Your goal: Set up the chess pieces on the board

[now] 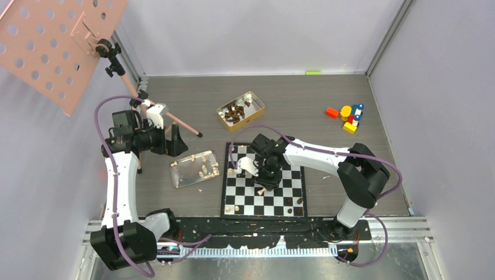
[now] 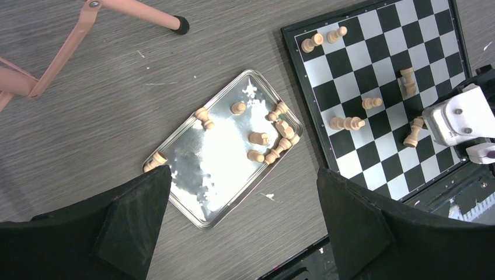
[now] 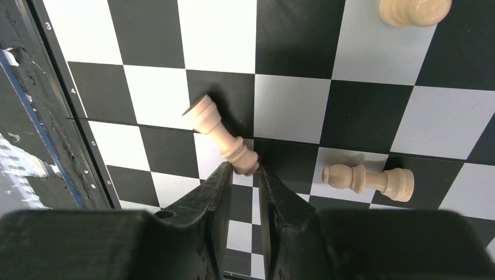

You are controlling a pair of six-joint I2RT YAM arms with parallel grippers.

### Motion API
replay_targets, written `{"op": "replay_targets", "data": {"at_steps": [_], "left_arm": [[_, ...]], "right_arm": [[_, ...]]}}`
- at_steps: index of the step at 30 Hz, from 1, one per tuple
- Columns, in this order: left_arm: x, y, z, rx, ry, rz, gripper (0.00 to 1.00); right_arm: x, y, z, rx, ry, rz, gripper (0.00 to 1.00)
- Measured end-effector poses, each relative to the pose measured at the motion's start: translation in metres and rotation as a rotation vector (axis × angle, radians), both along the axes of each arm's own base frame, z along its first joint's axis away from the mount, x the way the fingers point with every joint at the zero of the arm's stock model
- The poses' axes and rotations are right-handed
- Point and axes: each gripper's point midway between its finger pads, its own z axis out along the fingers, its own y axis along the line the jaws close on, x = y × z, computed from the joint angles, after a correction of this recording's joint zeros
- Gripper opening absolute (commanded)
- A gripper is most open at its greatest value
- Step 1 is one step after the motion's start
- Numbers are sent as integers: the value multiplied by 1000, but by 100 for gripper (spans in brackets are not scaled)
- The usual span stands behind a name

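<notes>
The board [image 1: 274, 202] of black and silvery checks lies in front of the arm bases. My right gripper [image 3: 246, 173] hangs low over it, its fingertips [image 3: 225, 178] pinched on the narrow end of a pale chess piece [image 3: 219, 131] that leans over the squares. Beside it another pale piece [image 3: 368, 179] lies on its side, and a third [image 3: 414, 10] stands farther off. My left gripper [image 2: 242, 175] is wide open with nothing between its fingers, high up by the back left corner of the metal tray. Several pale pieces [image 2: 257, 139] lie in that tray.
A gold tin [image 1: 260, 105] holding dark pieces sits behind the board. Colourful toy blocks [image 1: 349, 116] lie at the far right. A pink stand's leg [image 1: 181, 123] reaches down toward the tray. Grey walls close in the table on three sides.
</notes>
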Motion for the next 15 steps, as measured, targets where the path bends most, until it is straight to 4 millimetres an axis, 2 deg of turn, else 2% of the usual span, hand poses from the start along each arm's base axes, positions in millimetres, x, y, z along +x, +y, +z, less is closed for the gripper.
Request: {"op": "replay_targets", "data": {"at_steps": [3,7,15], "left_arm": [[1,-1,-3,-3,14,-7,99],[3,-5,-7,-5,33,-25,99],[5,-20,-6,16,29,-85,99]], "right_arm": [[-1,0,0,-9,9,-3,16],[-3,-3,-1,-26,24,-12,9],[2,-2,7,-40,10,-48,5]]}}
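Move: The fallen white piece lies right at the right fingertips, its middle about 1 cm back, 1 cm left and 1 cm below the hand. Another lying piece is about 6 cm straight ahead, and a standing white pawn 6 cm ahead and 8 cm left, both near fingertip height. From the left hand, the pieces in the tray are about 3 cm back, 9 cm right and 18 cm down; the tripod foot is 9 cm ahead, 8 cm right, equally low. The right fingers close around the near end of the fallen white piece and go on until shut with nothing between them, the hand staying almost in place, then rising about half a centimetre. Meanwhile the left hand, fingers still wide open, moves about 2 cm to the right towards the tray, dipping slightly. ##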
